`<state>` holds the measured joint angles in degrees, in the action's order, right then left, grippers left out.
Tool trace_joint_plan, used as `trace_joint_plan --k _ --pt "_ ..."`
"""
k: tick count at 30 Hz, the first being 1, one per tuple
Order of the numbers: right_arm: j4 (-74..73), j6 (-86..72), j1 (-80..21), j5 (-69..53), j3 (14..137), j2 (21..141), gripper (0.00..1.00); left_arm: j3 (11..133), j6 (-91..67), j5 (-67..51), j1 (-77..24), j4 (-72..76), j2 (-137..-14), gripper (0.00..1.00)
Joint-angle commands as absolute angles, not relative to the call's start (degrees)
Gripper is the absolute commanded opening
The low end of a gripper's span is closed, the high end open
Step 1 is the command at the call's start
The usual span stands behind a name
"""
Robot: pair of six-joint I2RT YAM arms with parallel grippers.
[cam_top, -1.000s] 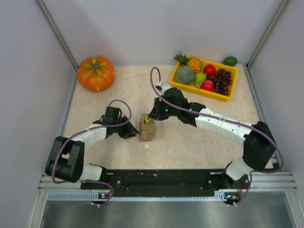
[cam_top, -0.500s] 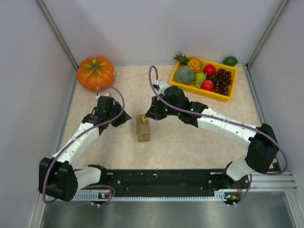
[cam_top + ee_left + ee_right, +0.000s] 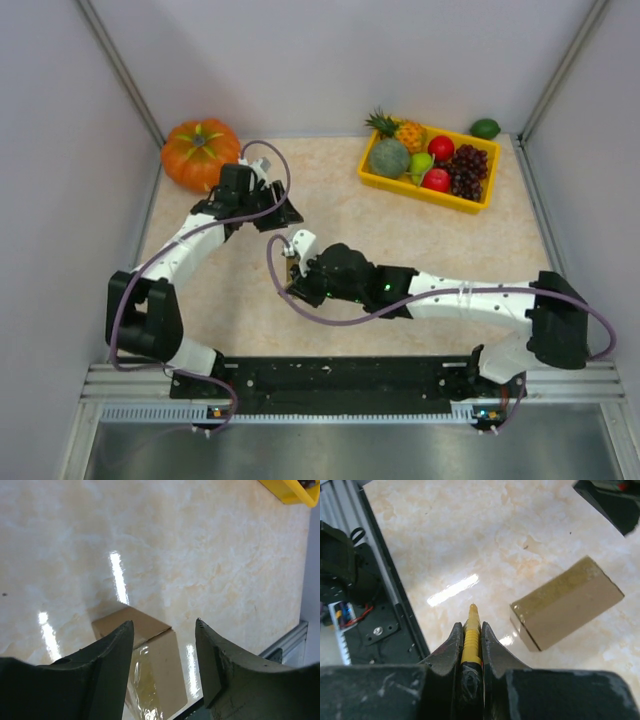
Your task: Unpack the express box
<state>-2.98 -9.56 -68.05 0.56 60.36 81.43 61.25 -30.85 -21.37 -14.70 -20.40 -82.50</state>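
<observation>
The express box [image 3: 567, 605], a small brown carton with a taped seam, lies on the table. In the top view only a sliver of it [image 3: 291, 268] shows beside the right wrist. My right gripper [image 3: 471, 626] is shut on a yellow-tipped tool [image 3: 471, 630] and points left across the table, with the box off to its right and not touching. My left gripper [image 3: 165, 625] is open and holds nothing. It hangs above and behind the box [image 3: 152, 665], near the pumpkin in the top view [image 3: 283, 213].
An orange pumpkin [image 3: 201, 153] sits at the back left, close to the left wrist. A yellow fruit tray [image 3: 420, 193] stands at the back right with a lime [image 3: 485, 128] beyond it. The aluminium rail [image 3: 350, 580] runs along the near edge.
The left arm swung away from the box toward the back, its jaws widening. The right arm moved from behind the box to its near side and now covers most of it.
</observation>
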Motion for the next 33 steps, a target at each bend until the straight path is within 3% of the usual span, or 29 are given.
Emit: trace_joint_plan --k 1,10,18,33 --pt "7.9 -3.0 -71.9 12.9 59.9 86.7 0.0 67.2 -25.6 -33.2 -14.6 -19.1 -88.6 0.56" --pt "15.7 4.4 -78.0 31.0 61.8 100.2 0.0 69.5 -28.4 -24.5 -14.1 -21.8 -93.4 0.56" --pt "13.5 3.0 -79.9 41.5 66.1 107.0 0.0 70.5 -30.3 -25.3 -10.6 -24.0 -95.2 0.55" --pt "1.1 -9.0 -79.9 46.4 61.3 100.2 0.0 70.8 -31.2 -32.0 -9.7 -19.9 -96.9 0.55"
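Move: The box stands on edge about 8 cm ahead of the right hand, about 1 cm to its right and roughly 16 cm below; that hand already grips the yellow knife. From the empty left hand the box lies some 8 cm back, 4 cm to the right and 12 cm down. From the right hand, the pumpkin is about 35 cm ahead and 24 cm left, and the fruit tray 33 cm ahead and 27 cm right, both well below. The knife tip comes close to the lower near side of the box, though contact can't be seen: the right hand, keeping its grip, drops about 12 cm and eases forward, drifting left, then back right, while its wrist swings clockwise to aim the blade forward. The left hand, fingers still parted, sinks about 4 cm and edges 3 cm forward. ##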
